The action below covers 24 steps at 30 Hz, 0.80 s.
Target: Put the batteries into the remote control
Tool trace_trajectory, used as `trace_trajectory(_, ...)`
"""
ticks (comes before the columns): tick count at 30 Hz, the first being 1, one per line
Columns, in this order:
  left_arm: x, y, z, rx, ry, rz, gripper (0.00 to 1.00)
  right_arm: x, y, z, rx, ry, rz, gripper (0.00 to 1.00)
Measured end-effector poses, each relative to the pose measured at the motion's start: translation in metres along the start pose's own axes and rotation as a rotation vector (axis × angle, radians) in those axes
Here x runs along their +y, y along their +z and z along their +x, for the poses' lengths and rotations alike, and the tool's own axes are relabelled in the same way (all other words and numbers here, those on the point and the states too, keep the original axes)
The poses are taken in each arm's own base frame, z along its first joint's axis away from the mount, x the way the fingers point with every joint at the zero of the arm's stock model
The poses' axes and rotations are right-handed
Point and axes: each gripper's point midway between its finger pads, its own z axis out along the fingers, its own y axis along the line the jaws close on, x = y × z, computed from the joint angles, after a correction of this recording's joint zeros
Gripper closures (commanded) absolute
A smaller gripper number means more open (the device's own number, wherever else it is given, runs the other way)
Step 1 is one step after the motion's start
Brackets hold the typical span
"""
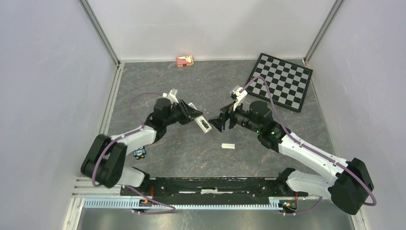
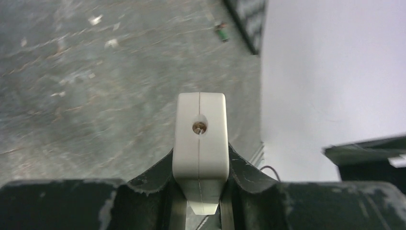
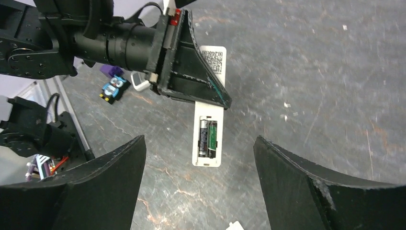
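My left gripper point(image 1: 194, 115) is shut on the white remote control point(image 1: 204, 124), holding it above the table with its free end pointing right. The left wrist view shows the remote's point(image 2: 200, 139) end face pinched between my fingers point(image 2: 244, 167). In the right wrist view the remote's point(image 3: 209, 158) back compartment is uncovered, and two batteries point(image 3: 208, 136), one black and one green, lie side by side inside it. My right gripper point(image 1: 218, 123) faces the remote's end, open wide with nothing between its fingers point(image 3: 110, 177). A small green cylinder point(image 2: 220, 32), apparently another battery, lies on the table by the checkerboard.
A small white cover piece point(image 1: 228, 145) lies on the table below the remote. A little toy robot point(image 1: 139, 153) sits by the left arm. The checkerboard point(image 1: 282, 81) is at the back right and a red and yellow box point(image 1: 185, 61) at the back wall.
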Motion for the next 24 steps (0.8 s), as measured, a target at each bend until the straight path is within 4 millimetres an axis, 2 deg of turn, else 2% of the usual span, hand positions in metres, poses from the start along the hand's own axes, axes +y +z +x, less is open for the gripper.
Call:
trace_trajectory(5,0.059,0.035,0.031,0.059,-0.041,-0.149,0.98,-0.017,-0.005,0.036,0.077,0.06,0.087,0.13)
trace_trajectory(7,0.073,0.046,0.039,0.06,-0.045,-0.179,0.96,-0.023,-0.008,0.054,0.116,0.084,0.114,0.13)
trace_trajectory(9,0.084,0.058,0.043,0.043,-0.053,-0.198,0.9,-0.027,-0.011,0.068,0.146,0.098,0.137,0.13)
trace_trajectory(12,0.086,0.072,0.043,0.004,-0.071,-0.181,0.74,-0.031,-0.015,0.079,0.169,0.112,0.161,0.13)
trace_trajectory(15,0.082,0.082,0.036,-0.048,-0.057,-0.161,0.63,-0.035,-0.018,0.084,0.177,0.12,0.177,0.13)
trace_trajectory(19,0.085,0.084,0.031,-0.098,-0.054,-0.177,0.46,-0.04,-0.02,0.091,0.192,0.126,0.202,0.13)
trace_trajectory(22,0.096,0.08,0.032,-0.114,-0.064,-0.214,0.33,-0.044,-0.021,0.096,0.208,0.133,0.215,0.13)
trace_trajectory(24,0.093,0.079,0.03,-0.126,-0.074,-0.205,0.27,-0.046,-0.02,0.1,0.219,0.139,0.222,0.13)
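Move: The left hand holds the remote control, both batteries in it, and takes it to bare table about 4 cm ahead, 3 cm right and 14 cm down. The empty, open right hand goes for the battery cover, some 3 cm back, 4 cm right and 22 cm below it; the remote's middle is about 5 cm ahead, 9 cm left and 8 cm below that hand. From the left hand the cover lies roughly 8 cm back, 13 cm right, 14 cm down. The left hand sinks fast, about 11 cm, carrying the held remote control down to the bare table, easing some 4 cm forward and a little right with a slight counter-clockwise turn, then stays low while its fingers open to about twice their gap and let go of the remote. Meanwhile the right hand, fingers staying wide open and touching nothing, drops about 10 cm and shifts some 4 cm right towards the battery cover, tipping its fingertips further down and turning a little clockwise. ##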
